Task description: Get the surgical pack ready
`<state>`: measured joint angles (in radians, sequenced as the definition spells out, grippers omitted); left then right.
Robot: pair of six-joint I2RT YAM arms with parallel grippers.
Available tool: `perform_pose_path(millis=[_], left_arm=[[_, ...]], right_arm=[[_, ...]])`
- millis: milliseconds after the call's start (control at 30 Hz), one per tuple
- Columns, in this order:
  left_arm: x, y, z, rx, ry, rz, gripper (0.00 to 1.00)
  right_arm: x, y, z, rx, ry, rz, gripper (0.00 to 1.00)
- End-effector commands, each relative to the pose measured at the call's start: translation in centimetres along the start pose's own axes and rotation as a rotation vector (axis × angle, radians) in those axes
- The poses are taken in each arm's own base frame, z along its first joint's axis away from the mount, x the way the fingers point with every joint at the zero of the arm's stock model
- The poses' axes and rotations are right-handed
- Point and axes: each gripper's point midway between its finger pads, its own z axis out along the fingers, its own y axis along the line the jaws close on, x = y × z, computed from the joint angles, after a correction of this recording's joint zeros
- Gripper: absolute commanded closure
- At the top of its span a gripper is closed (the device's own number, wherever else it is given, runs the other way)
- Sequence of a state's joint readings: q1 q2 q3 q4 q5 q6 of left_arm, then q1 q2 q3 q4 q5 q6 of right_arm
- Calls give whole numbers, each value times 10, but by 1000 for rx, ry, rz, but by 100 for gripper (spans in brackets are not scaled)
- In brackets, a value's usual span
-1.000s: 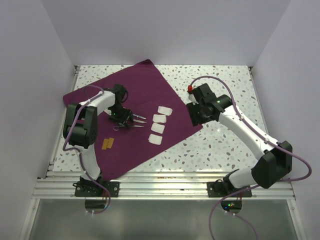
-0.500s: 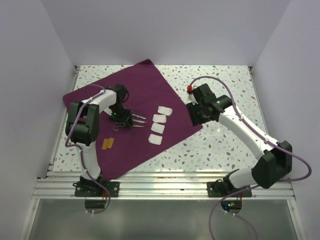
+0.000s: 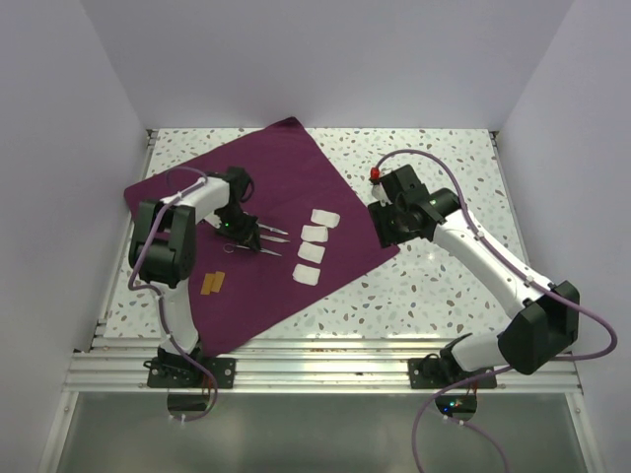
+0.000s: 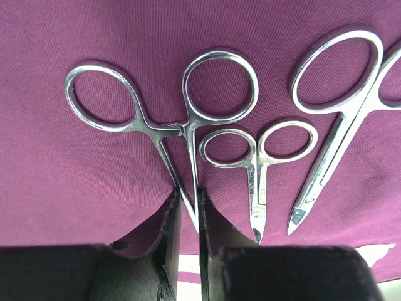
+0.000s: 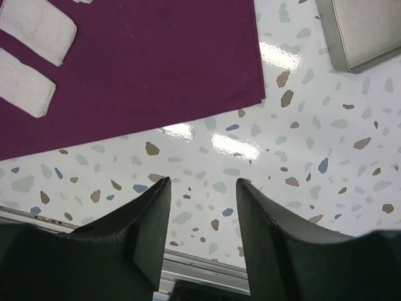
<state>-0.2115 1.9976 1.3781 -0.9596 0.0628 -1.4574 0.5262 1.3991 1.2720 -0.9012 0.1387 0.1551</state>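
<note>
The surgical pack point(image 3: 296, 168) is a large purple-maroon cloth spread flat over the left half of the table; it fills the left wrist view point(image 4: 94, 182) and its corner shows in the right wrist view point(image 5: 156, 69). Three steel instruments lie on it: ring-handled forceps point(image 4: 182, 128), small scissors point(image 4: 254, 182) and longer scissors point(image 4: 332, 157). My left gripper point(image 3: 240, 235) is down on the cloth, its jaws point(image 4: 186, 204) pinched on the forceps' shanks. My right gripper point(image 3: 387, 225) hovers open point(image 5: 202, 200) over bare table just off the cloth's right corner, holding nothing.
Several white gauze pads point(image 3: 314, 246) lie in a column on the cloth, two of them visible from the right wrist point(image 5: 37, 22). A grey metal tray point(image 5: 360, 31) sits on the speckled table beyond the cloth's corner. Two tan strips point(image 3: 212, 283) rest near the cloth's lower left.
The left gripper's jaws have narrowed from wide apart to a tight pinch round the forceps' shanks. The right arm has hardly moved.
</note>
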Motion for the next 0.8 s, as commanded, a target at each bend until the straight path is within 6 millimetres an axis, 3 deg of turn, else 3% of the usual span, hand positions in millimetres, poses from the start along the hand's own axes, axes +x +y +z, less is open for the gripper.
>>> perform_pose_path(millis=[0,367,767], left_arm=[[5,3,2,2,3,-15,100],[14,12,-30,128,-14,16,100],[15,31,-51,209,-89,151,100]], right_arm=[[-10,0,-9,-9,-58,-8,50],[-14,12,-4,-62,-34,4,50],[-9,62,13,-301,62,64,50]])
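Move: My left hand has the clamp pinched by its shanks on the purple cloth, rings to the left; my open right gripper, to which I seem to be taking it, is about 30 cm right, 5 cm back and 15 cm above. The small scissors lie 3 cm ahead, the big scissors some 6 cm ahead and 1 cm left, the nearest gauze pad 13 cm right and 2 cm back. From my right hand, the clamp is roughly 30 cm left, 5 cm ahead and 16 cm below. With my left fingers keeping their pinch, I draw the clamp back and lift it off the cloth, about 3.5 cm each way and away from the small scissors, while my fingertips tilt slightly outward. From midway, my open right gripper sets off left towards the clamp, some 3.5 cm, sinking about 2 cm and tilting some 10 degrees. ##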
